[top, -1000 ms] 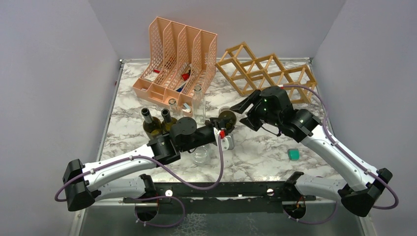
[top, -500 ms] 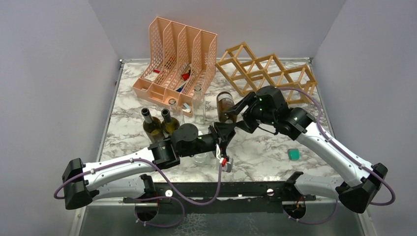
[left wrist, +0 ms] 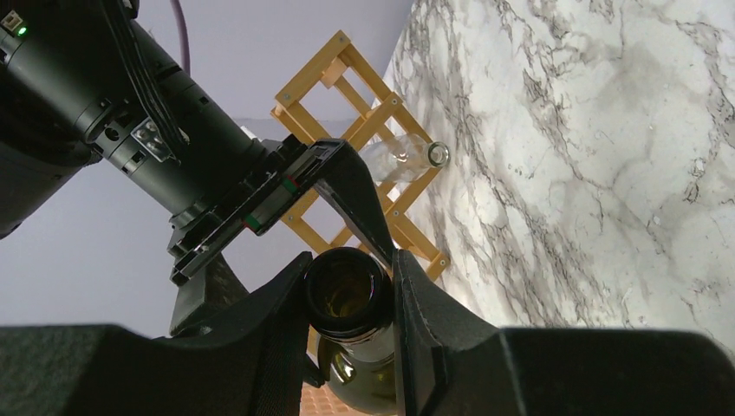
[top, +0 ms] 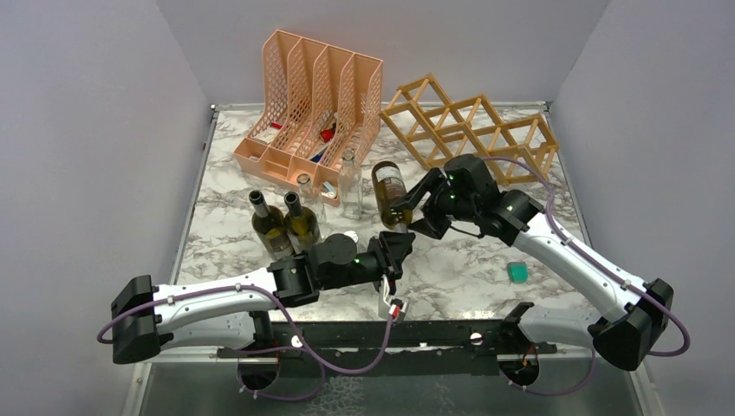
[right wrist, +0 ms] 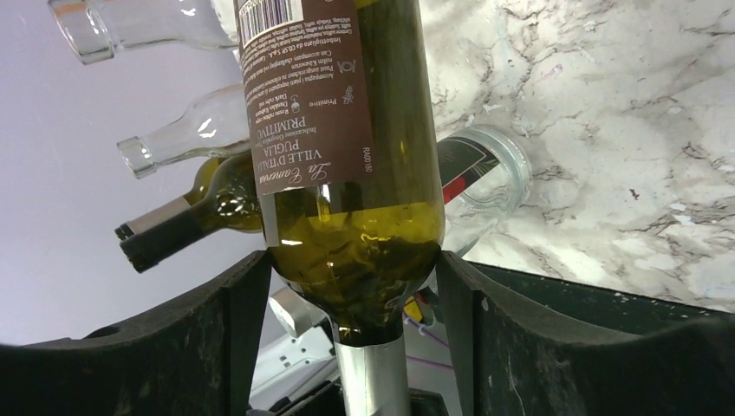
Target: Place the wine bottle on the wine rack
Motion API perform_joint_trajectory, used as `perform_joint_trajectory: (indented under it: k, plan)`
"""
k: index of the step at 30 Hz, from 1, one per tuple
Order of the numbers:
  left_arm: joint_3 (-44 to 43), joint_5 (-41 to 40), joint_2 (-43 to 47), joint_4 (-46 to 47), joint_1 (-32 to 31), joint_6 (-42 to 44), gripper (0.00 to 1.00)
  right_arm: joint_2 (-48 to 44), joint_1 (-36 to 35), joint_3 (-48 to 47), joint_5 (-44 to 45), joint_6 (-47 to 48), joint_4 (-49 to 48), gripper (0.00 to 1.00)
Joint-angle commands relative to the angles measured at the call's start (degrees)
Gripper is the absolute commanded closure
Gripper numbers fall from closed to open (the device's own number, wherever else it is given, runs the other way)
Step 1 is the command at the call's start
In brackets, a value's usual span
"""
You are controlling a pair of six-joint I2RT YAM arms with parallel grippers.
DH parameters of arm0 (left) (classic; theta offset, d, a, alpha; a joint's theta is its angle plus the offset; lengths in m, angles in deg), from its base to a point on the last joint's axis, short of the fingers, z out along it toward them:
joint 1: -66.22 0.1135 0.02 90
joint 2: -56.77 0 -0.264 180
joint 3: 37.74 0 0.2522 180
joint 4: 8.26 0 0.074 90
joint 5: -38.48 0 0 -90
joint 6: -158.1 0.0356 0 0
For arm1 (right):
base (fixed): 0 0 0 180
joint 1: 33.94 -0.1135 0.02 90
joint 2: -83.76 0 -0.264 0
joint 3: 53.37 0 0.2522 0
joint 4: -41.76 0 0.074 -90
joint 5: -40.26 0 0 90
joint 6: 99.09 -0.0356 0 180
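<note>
The wine bottle (top: pixel 387 184) is olive-green glass with a brown label, and it hangs tilted over the table's middle with its base up and back. My left gripper (top: pixel 399 245) is shut on the bottle's neck, and the left wrist view shows the open mouth (left wrist: pixel 347 299) squeezed between the pads of my left gripper (left wrist: pixel 349 290). My right gripper (top: pixel 407 212) is part open around the body. In the right wrist view the bottle (right wrist: pixel 338 130) touches both fingers of my right gripper (right wrist: pixel 353 260) at its shoulder. The wine rack (top: pixel 472 126) (left wrist: pixel 390 104), a light wood lattice, stands at the back right.
A peach mesh file organiser (top: pixel 308 95) stands at the back. Two upright dark bottles (top: pixel 267 221) (top: pixel 301 218) are at the left. Two clear glass bottles stand near the organiser. A teal block (top: pixel 517 272) lies at the right front.
The wine bottle has swung from steeply neck-down to nearer level, base lowering toward the back left. My left arm drew back toward the near edge; my right gripper followed the bottle downward.
</note>
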State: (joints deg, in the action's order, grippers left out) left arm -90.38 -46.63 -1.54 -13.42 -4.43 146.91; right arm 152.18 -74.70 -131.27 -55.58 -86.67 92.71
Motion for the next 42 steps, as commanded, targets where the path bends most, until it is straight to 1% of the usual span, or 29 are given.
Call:
perform_joint_trajectory:
  k: [1,5,8,13,16,18,22,26,27,30,34,39,40,41,42]
  plan:
    - [-1.1,-0.3,2.7,12.8,-1.1,11.9,1.0,-2.1,0.3,2.4,-3.8,7.7,0.8,0.31]
    - [-0.8,-1.0,2.4,12.3,-1.2,14.5,1.0,-3.6,0.4,4.4,-10.3,13.8,-2.9,0.39]
    - [-1.1,-1.7,1.7,11.5,-1.2,16.5,1.0,-4.0,0.3,5.1,-14.4,17.0,-4.5,0.4]
    - [-2.6,-3.1,0.6,8.9,-1.2,19.2,1.0,-3.2,0.4,5.0,-15.4,21.9,-2.6,0.39]
    - [-3.6,-3.7,0.4,6.5,-1.2,19.5,1.0,-2.9,0.3,4.6,-15.7,26.4,-0.3,0.34]
    - [-3.6,-4.0,0.5,6.0,-1.2,19.5,1.0,-3.7,0.3,5.2,-16.6,28.6,-0.8,0.31]
    - [-3.8,-4.4,-0.1,5.4,-1.2,19.0,1.0,-5.5,0.3,6.5,-19.3,30.3,-3.3,0.28]
    - [-3.8,-4.1,-0.8,5.7,-1.2,19.0,1.0,-5.5,0.3,6.7,-17.7,30.4,-3.2,0.29]
    - [-3.9,-3.9,-1.0,5.8,-1.2,18.9,1.0,-5.5,0.3,6.8,-16.7,29.8,-3.6,0.3]
    - [-4.0,-4.0,-1.6,6.4,-1.2,18.7,1.0,-5.5,0.3,7.3,-12.9,26.3,-5.2,0.38]
    - [-4.1,-4.8,-2.4,7.0,-1.2,17.4,1.0,-6.3,0.3,8.2,-6.9,20.9,-6.7,0.53]
    - [-4.2,-5.5,-3.5,7.5,-1.2,15.2,1.0,-8.3,0.3,11.1,-2.6,16.3,-11.0,0.68]
    - [-4.3,-5.5,-3.7,7.6,-1.1,14.8,1.0,-8.4,0.3,11.7,-2.2,15.7,-12.1,0.7]
    - [-4.4,-5.5,-3.9,7.7,-1.2,14.4,1.0,-8.2,0.3,11.9,-2.1,15.2,-13.1,0.7]
    - [-4.4,-5.5,-4.1,7.7,-1.2,14.2,1.0,-8.0,0.3,12.0,-2.2,15.1,-13.9,0.67]
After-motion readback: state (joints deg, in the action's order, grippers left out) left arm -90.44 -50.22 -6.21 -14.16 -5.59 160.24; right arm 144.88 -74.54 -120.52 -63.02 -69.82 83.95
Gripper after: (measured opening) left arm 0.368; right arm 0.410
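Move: The right hand point is at the wine bottle's shoulder. The neck it will next grip lies some 5 cm back and 2 cm lower; the body's middle is about 6 cm ahead, 2 cm left and 3 cm up. The wine rack is roughly 30 cm ahead, 24 cm right and 12 cm lower; a clear glass bottle stands about 14 cm ahead, 13 cm left and 15 cm lower. From the left hand, already on the mouth end, the body's middle is about 12 cm ahead, 2 cm left and 5 cm up. The right hand first narrows its fingers slightly on the bottle's shoulder while turning counter-clockwise, then opens again and draws back along the bottle towards its neck, nearly 5 cm back and a little down, about 30 degrees round in all. It then eases forward 1.5 cm, turns partly back and closes on the neck below the shoulder, while the left hand keeps its pinch on the mouth end, sinks about 2 cm and rolls so that the bottle's base end tips up. ##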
